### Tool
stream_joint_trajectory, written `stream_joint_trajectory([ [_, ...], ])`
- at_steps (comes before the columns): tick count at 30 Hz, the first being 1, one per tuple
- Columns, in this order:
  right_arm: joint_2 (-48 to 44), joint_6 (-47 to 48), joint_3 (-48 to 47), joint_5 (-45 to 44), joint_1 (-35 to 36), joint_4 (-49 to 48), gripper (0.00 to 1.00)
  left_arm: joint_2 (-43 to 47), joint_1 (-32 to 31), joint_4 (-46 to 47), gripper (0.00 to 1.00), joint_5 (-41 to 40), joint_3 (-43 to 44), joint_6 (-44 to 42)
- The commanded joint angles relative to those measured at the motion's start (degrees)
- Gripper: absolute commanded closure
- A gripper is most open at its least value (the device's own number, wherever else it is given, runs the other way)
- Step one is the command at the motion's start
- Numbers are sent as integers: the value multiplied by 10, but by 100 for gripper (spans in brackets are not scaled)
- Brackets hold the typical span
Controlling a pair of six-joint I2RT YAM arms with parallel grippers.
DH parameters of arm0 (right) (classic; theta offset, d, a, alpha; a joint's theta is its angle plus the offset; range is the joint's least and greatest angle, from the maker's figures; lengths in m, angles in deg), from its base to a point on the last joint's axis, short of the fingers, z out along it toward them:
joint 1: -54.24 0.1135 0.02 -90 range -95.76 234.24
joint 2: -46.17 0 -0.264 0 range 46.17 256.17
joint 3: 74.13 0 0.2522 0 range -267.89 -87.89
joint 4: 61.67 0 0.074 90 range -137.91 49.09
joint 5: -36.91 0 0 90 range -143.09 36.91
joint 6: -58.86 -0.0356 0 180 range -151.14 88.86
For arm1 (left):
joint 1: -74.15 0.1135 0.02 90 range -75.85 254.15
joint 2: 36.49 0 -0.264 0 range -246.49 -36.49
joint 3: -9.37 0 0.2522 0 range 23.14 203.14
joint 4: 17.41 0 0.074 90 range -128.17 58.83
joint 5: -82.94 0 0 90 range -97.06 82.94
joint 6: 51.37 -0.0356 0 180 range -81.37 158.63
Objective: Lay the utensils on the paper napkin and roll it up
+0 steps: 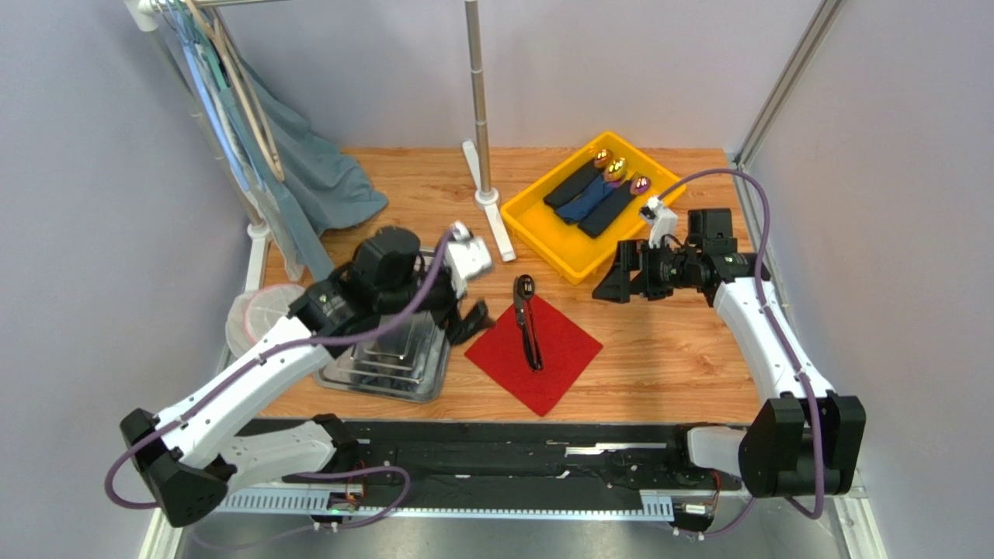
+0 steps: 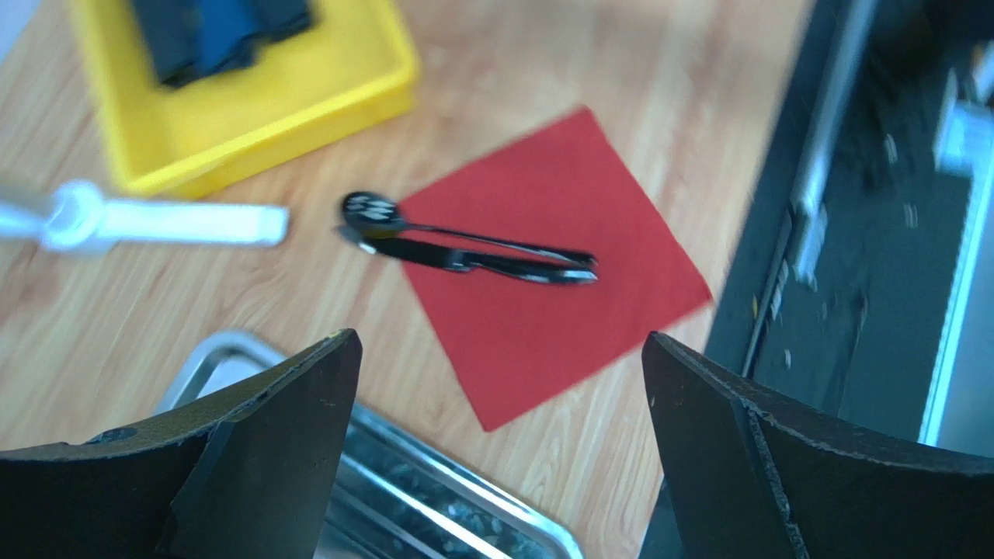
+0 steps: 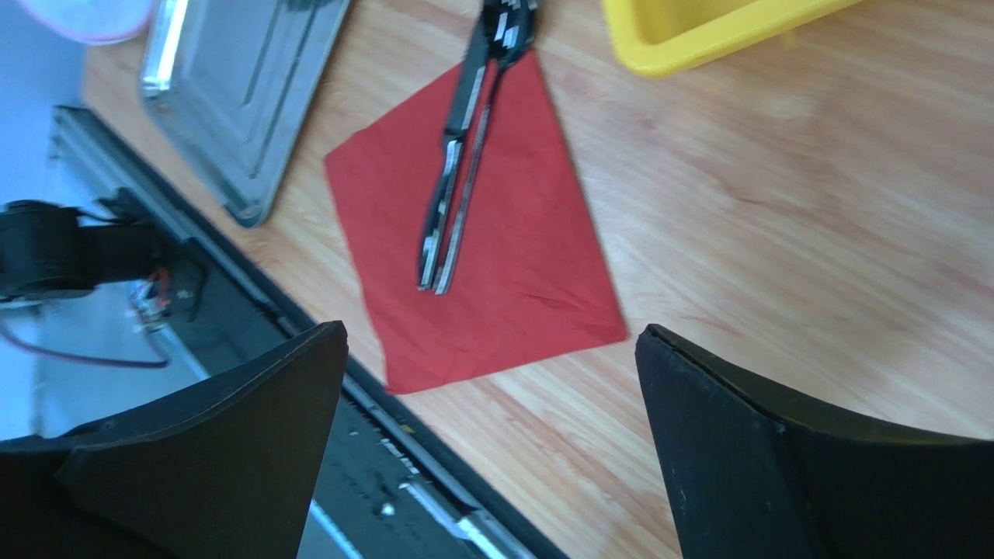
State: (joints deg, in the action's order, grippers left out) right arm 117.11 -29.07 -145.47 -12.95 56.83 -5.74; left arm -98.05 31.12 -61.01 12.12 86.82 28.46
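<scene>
The red paper napkin [image 1: 548, 355] lies flat on the wooden table like a diamond. Dark slim utensils [image 1: 529, 326] lie side by side along it, the spoon's round bowl [image 2: 371, 211] and the neighbouring tip sticking out past the napkin's far corner onto the wood. My left gripper [image 1: 471, 320] hovers just left of the napkin, over the steel tray's edge, open and empty. In the left wrist view the utensils [image 2: 490, 254] and napkin [image 2: 560, 303] sit ahead of the spread left gripper [image 2: 499, 340]. My right gripper [image 1: 615, 280] stands open and empty, up and right of the napkin [image 3: 502, 280] and utensils [image 3: 453, 186].
A steel tray [image 1: 385, 390] sits left of the napkin under the left arm. A yellow bin [image 1: 539, 245] at the back right holds dark rolled napkins. A white stand foot [image 1: 499, 227] and post rise behind the napkin. A rack with grey-blue cloth [image 1: 321, 175] stands back left.
</scene>
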Motion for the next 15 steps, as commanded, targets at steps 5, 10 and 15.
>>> stream_joint_trajectory([
  [5,98,-52,-9,120,13,59,0,-44,-184,119,25,10,-153,-224],
  [10,100,-63,14,119,13,65,2,-148,-235,223,53,-9,-158,-228],
  [15,90,-59,30,102,13,75,5,-235,-271,264,63,-15,-141,-242],
])
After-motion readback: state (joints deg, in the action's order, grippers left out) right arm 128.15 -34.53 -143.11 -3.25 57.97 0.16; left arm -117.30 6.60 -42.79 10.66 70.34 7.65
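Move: The red napkin's near corner, the place both hands seem headed for, lies about 14 cm back, 12 cm to the right and 26 cm below the left hand. The knife and spoon on the napkin have their middle some 6 cm ahead and 10 cm right of that hand; the metal tray's middle is 7 cm ahead, 18 cm left. From the right hand, the near corner is roughly 19 cm back, 14 cm left and 16 cm down, the napkin's right corner 5 cm back and 1 cm left. Towards the red napkin's near corner the empty left hand swoops down about 18 cm while drawing back 10 and going right 8, swinging its wrist some 35 degrees clockwise and closing its wide-open fingers to under half. The empty right hand eases down, back and left towards the same corner, about 5 cm in all, tipping its fingers steeper and keeping them open. ##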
